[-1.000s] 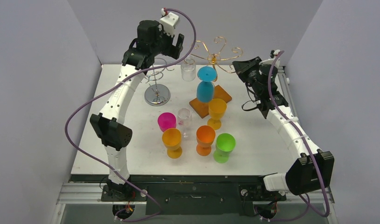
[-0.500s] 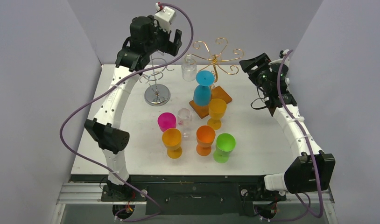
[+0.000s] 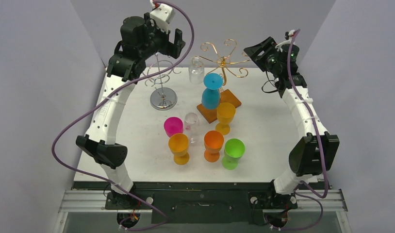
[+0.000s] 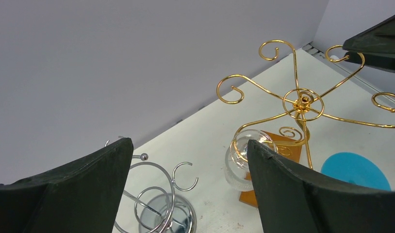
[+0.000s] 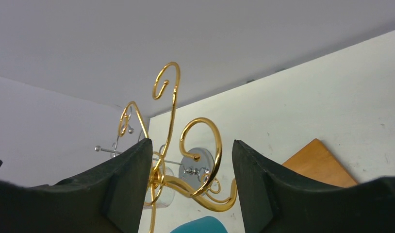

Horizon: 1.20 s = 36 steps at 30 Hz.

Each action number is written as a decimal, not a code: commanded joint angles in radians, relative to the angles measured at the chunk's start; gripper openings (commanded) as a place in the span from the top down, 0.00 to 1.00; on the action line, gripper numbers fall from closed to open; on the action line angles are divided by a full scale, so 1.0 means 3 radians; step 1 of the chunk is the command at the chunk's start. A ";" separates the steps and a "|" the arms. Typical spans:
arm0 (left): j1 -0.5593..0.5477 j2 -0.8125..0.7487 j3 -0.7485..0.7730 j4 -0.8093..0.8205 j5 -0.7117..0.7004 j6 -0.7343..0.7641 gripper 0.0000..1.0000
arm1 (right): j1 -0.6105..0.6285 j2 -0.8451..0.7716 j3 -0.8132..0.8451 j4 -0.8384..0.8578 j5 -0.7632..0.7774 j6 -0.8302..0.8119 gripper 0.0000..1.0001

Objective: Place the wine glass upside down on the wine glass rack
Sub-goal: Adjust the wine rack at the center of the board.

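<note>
The gold wine glass rack stands on a wooden base at the back centre. A blue wine glass hangs upside down on it, and so does a clear glass. My right gripper is open and empty, raised to the right of the rack. Its view looks through the rack's gold hooks at the blue glass. My left gripper is open and empty, high above the silver rack. Its view shows the gold rack, the clear glass and the blue foot.
Several glasses stand upright in the middle of the table: pink, clear, amber, orange, green and yellow. The silver rack's disc base sits at the back left.
My right gripper has pulled up and back to the right, away from the rack and the blue glass. My left arm has risen and moved left. The blue glass has swung slightly left.
</note>
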 commanded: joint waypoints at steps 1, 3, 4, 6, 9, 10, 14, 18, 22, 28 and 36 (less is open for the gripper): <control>0.0007 -0.0104 0.0029 0.0002 0.0131 -0.0101 0.15 | -0.0019 0.0168 0.0279 -0.0062 -0.0088 0.0005 0.48; 0.0006 -0.0117 0.0027 -0.0024 0.0147 -0.0103 0.15 | -0.0019 0.0262 0.0361 -0.0073 -0.0106 0.0038 0.58; 0.0005 -0.0119 0.0026 -0.0038 0.0163 -0.0108 0.16 | -0.0019 0.0285 0.0367 -0.0039 -0.0114 0.0064 0.62; 0.0005 -0.0138 0.0015 -0.0079 0.0223 -0.0122 0.16 | -0.0019 0.0315 0.0356 0.0052 -0.0117 0.0127 0.70; -0.0048 -0.0156 0.0010 -0.0166 0.0351 -0.0078 0.16 | -0.0019 0.0321 0.0322 0.0157 -0.0101 0.0191 0.85; -0.0084 -0.0152 0.0013 -0.0199 0.0388 -0.0026 0.16 | -0.0012 0.0305 0.0287 0.0192 -0.0057 0.0198 0.89; -0.0311 -0.0075 0.0138 -0.0395 0.0481 0.0302 0.16 | 0.0035 0.0188 0.0134 0.0282 0.0147 0.0173 0.98; -0.0612 0.0187 0.0527 -0.0652 0.0389 0.0746 0.16 | 0.0132 0.0055 -0.0039 0.0259 0.0418 0.0115 1.00; -0.0805 0.0496 0.0889 -0.0797 0.0193 0.1015 0.17 | 0.0186 -0.0063 -0.0180 0.0264 0.0603 0.0079 1.00; -0.0842 0.0790 0.1081 -0.0870 0.0059 0.1283 0.16 | 0.0211 -0.0212 -0.0344 0.0228 0.0752 0.0012 1.00; -0.0837 0.0968 0.1088 -0.0956 -0.0115 0.1554 0.16 | 0.0222 -0.0366 -0.0618 0.0270 0.0901 -0.0054 1.00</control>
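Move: The gold rack's right-hand curl lies between my right fingertips, about 3 cm ahead, 1 cm left and 2 cm down; the rack's hub is some 10 cm left and 3 cm ahead of that hand. From my left hand the hub is roughly 15 cm right, 5 cm ahead and 13 cm down. The clear glass hangs about 7 cm right, 3 cm ahead and 18 cm below my left hand, the blue glass 12 cm right, 2 cm back and 19 cm below. With my right hand I ease about 2 cm forward and down, pinch the curl between my fingertips, then keep hold and draw it back some 2–3 cm, yawing slightly clockwise. Meanwhile my open left hand swings about 12 cm right and 6 cm back, then sinks and comes forward towards the rack, turning clockwise and rolling its left side up some 25 degrees. ##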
